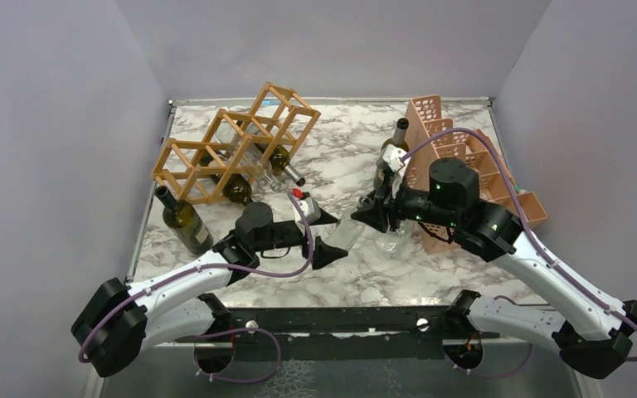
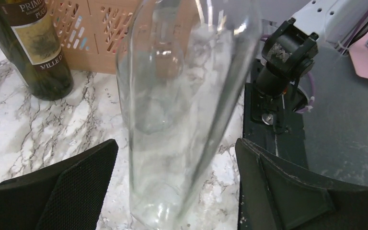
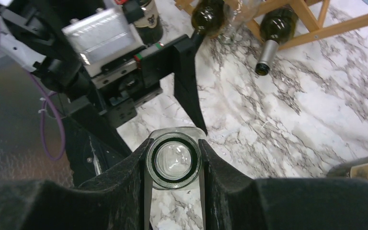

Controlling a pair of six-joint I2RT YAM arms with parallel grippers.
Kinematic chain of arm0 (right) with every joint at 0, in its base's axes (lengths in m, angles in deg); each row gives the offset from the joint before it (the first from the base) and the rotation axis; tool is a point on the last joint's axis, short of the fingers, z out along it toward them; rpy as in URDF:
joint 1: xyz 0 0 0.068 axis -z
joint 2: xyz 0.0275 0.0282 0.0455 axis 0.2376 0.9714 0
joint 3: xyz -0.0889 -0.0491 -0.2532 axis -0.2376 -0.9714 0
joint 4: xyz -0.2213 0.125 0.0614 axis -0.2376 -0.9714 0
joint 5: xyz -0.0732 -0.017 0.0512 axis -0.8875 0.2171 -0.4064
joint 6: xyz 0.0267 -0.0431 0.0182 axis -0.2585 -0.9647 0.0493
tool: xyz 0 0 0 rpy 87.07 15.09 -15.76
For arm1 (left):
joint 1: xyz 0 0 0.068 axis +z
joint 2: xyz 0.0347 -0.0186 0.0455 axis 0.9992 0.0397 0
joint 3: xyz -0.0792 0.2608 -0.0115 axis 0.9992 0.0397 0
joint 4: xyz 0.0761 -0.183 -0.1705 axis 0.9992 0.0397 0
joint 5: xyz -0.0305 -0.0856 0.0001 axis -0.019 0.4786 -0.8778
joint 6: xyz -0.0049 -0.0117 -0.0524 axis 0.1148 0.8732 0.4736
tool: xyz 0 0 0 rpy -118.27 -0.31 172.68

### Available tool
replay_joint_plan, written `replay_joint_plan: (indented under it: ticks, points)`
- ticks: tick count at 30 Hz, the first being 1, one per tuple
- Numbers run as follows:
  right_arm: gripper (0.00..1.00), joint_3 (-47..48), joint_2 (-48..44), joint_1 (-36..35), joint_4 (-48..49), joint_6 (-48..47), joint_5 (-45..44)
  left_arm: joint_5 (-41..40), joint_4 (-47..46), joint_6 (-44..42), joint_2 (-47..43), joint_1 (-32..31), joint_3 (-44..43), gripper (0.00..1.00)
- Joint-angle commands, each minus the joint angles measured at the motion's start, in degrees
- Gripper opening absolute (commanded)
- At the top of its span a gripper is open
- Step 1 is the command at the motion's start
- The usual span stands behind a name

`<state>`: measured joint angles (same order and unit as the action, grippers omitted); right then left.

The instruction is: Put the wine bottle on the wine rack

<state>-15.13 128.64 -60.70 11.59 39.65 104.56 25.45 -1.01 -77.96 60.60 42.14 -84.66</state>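
A clear glass wine bottle leans between the two arms at mid-table. My right gripper is shut on its neck; in the right wrist view its mouth sits clamped between the black fingers. My left gripper stands open around the bottle's body, with a gap showing on each side between the glass and the fingers. The wooden wine rack lies at the back left, with dark bottles in its cells.
A dark bottle stands on the marble left of the rack's front. A pink stepped crate stands at the back right. An upright dark labelled bottle is next to it, also in the left wrist view.
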Motion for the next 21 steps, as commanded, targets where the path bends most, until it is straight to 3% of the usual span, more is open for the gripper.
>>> replay_joint_plan:
  ticks: [1,6,12,16,19,20,21]
  points:
    - [0.01,3.0,-2.6,-0.1,4.2,-2.3,8.3,0.6,-4.8,-6.0,2.3,-0.2,-0.4,0.99]
    - [0.01,3.5,-4.7,-0.1,5.4,-3.1,12.4,2.6,-6.8,-7.7,2.1,-0.2,0.1,0.95]
    - [0.01,4.0,-5.6,-0.1,5.3,-3.5,14.1,-1.3,-7.7,-11.6,0.9,-0.2,0.2,0.8]
    - [0.01,4.2,-5.8,-0.1,4.7,-3.6,15.0,-3.1,-7.7,-14.0,-0.1,-0.2,-0.3,0.56]
    - [0.01,4.4,-5.9,-0.1,4.0,-3.8,15.9,-5.0,-7.7,-17.3,-1.1,-0.2,-0.4,0.33]
    - [0.01,4.6,-6.0,-0.1,3.6,-3.5,15.6,-5.7,-7.7,-18.7,-1.5,-0.2,-0.5,0.22]
    - [0.02,4.7,-5.8,-0.1,3.1,-3.2,15.1,-6.7,-7.7,-20.3,-1.8,-0.2,-0.7,0.02]
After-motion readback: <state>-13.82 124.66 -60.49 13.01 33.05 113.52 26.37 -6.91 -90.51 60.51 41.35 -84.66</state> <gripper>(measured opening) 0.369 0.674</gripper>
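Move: The right hand holds the clear glass bottle by its neck, the body slanting down to that hand's left, its middle roughly 6 cm left, 2 cm back and 9 cm below. That middle is already between the left hand's open fingers, about 1 cm to their right and 1 cm above. From the left hand, the standing clear bottle is some 8 cm ahead and 16 cm right, and the upright wine bottle about 25 cm ahead and 15 cm right, both low on the table. Rising together, the two hands bring the glass bottle into a shared grip: the right keeps its neck pinched, lifting about 4 cm and drawing back 3 cm with a slight counter-clockwise turn. The left, after a tiny dip, climbs 2 cm with its forward side rolling up some 15 degrees, and closes its fingers on the body from both sides. ##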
